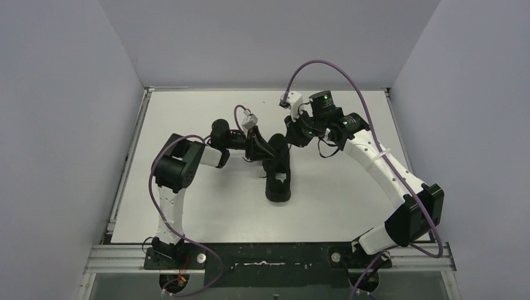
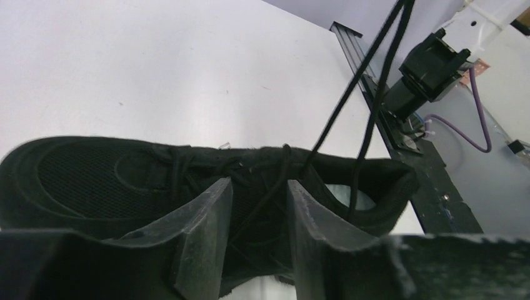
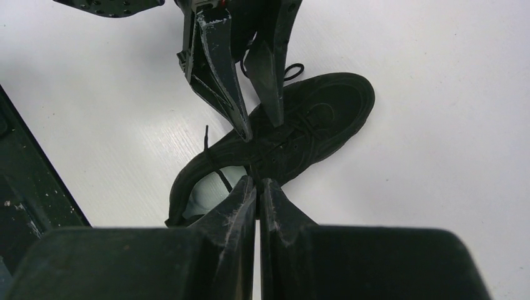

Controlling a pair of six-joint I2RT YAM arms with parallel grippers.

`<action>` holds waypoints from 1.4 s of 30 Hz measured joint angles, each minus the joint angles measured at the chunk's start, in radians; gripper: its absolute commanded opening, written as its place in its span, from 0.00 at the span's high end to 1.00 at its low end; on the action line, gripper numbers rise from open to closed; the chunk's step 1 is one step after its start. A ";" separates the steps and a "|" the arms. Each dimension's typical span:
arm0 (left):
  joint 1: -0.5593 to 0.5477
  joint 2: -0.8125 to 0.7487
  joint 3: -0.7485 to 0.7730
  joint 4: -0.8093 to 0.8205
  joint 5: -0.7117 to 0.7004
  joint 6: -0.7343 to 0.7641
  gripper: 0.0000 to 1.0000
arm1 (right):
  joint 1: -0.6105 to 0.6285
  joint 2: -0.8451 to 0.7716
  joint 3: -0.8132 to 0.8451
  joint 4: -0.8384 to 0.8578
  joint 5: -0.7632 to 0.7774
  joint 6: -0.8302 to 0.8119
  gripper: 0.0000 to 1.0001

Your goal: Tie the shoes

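The black shoe lies in the middle of the white table, toe pointing away from the arms, with a pale patch showing inside its opening. My left gripper is open just over the lacing, its fingers straddling a thin lace strand without pinching it. Above the shoe's opening, my right gripper is shut on the black laces. Two taut strands rise from the shoe up towards it. In the top view the left gripper and right gripper stand close together at the shoe's far end.
A metal rail borders the table, with part of the right arm and a purple cable beyond it. Grey walls enclose the table on three sides.
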State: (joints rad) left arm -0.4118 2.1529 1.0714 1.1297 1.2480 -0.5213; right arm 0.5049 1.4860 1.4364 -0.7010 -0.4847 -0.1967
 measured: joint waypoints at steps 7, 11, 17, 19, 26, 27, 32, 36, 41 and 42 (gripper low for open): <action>0.014 -0.094 -0.100 -0.122 0.006 0.114 1.00 | 0.000 0.000 0.000 0.001 -0.038 0.012 1.00; 0.013 -0.243 -0.107 -0.337 -0.023 0.267 1.00 | 0.000 0.000 -0.003 0.002 -0.065 0.022 1.00; -0.004 -0.387 -0.108 -0.486 -0.073 0.343 1.00 | 0.000 0.000 -0.019 0.014 -0.117 0.037 1.00; -0.008 -0.378 -0.119 -0.438 -0.092 0.282 1.00 | 0.000 0.000 -0.019 0.018 -0.143 0.048 1.00; -0.033 -0.174 -0.098 -0.069 -0.106 -0.074 1.00 | -0.009 0.026 -0.019 0.064 -0.141 0.111 1.00; -0.036 -0.146 -0.098 -0.019 -0.109 -0.118 1.00 | -0.019 0.034 -0.019 0.070 -0.136 0.125 1.00; -0.035 -0.107 -0.098 0.109 -0.114 -0.224 1.00 | -0.081 0.067 -0.019 0.087 -0.129 0.170 1.00; -0.019 -0.110 -0.106 0.171 -0.117 -0.245 1.00 | -0.092 0.077 -0.019 0.086 -0.129 0.184 1.00; 0.005 -0.118 -0.123 0.182 -0.115 -0.252 1.00 | -0.089 0.077 -0.019 0.086 -0.129 0.187 1.00; 0.006 -0.118 -0.123 0.185 -0.114 -0.254 1.00 | -0.090 0.077 -0.019 0.087 -0.128 0.187 1.00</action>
State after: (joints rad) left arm -0.4057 2.0346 0.9485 1.3144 1.1336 -0.7757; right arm 0.4149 1.5631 1.4174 -0.6144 -0.6125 -0.0093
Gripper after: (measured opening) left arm 0.007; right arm 0.044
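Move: The crossed lace at the shoe's tongue lies about 2 cm back from the left hand's half-open fingers, 1 cm left and 2 cm below. The shoe's middle is some 5 cm back, 2 cm right and 4 cm down; its pale insole is about 9 cm back, 3 cm right and 5 cm down. From the lace-holding right hand, the crossed lace lies level fore-and-aft, 6 cm left and 13 cm below. Left fingers shut at the tongue lace and rise about 4 cm net; right keeps its lace, ending 2 cm forward. ##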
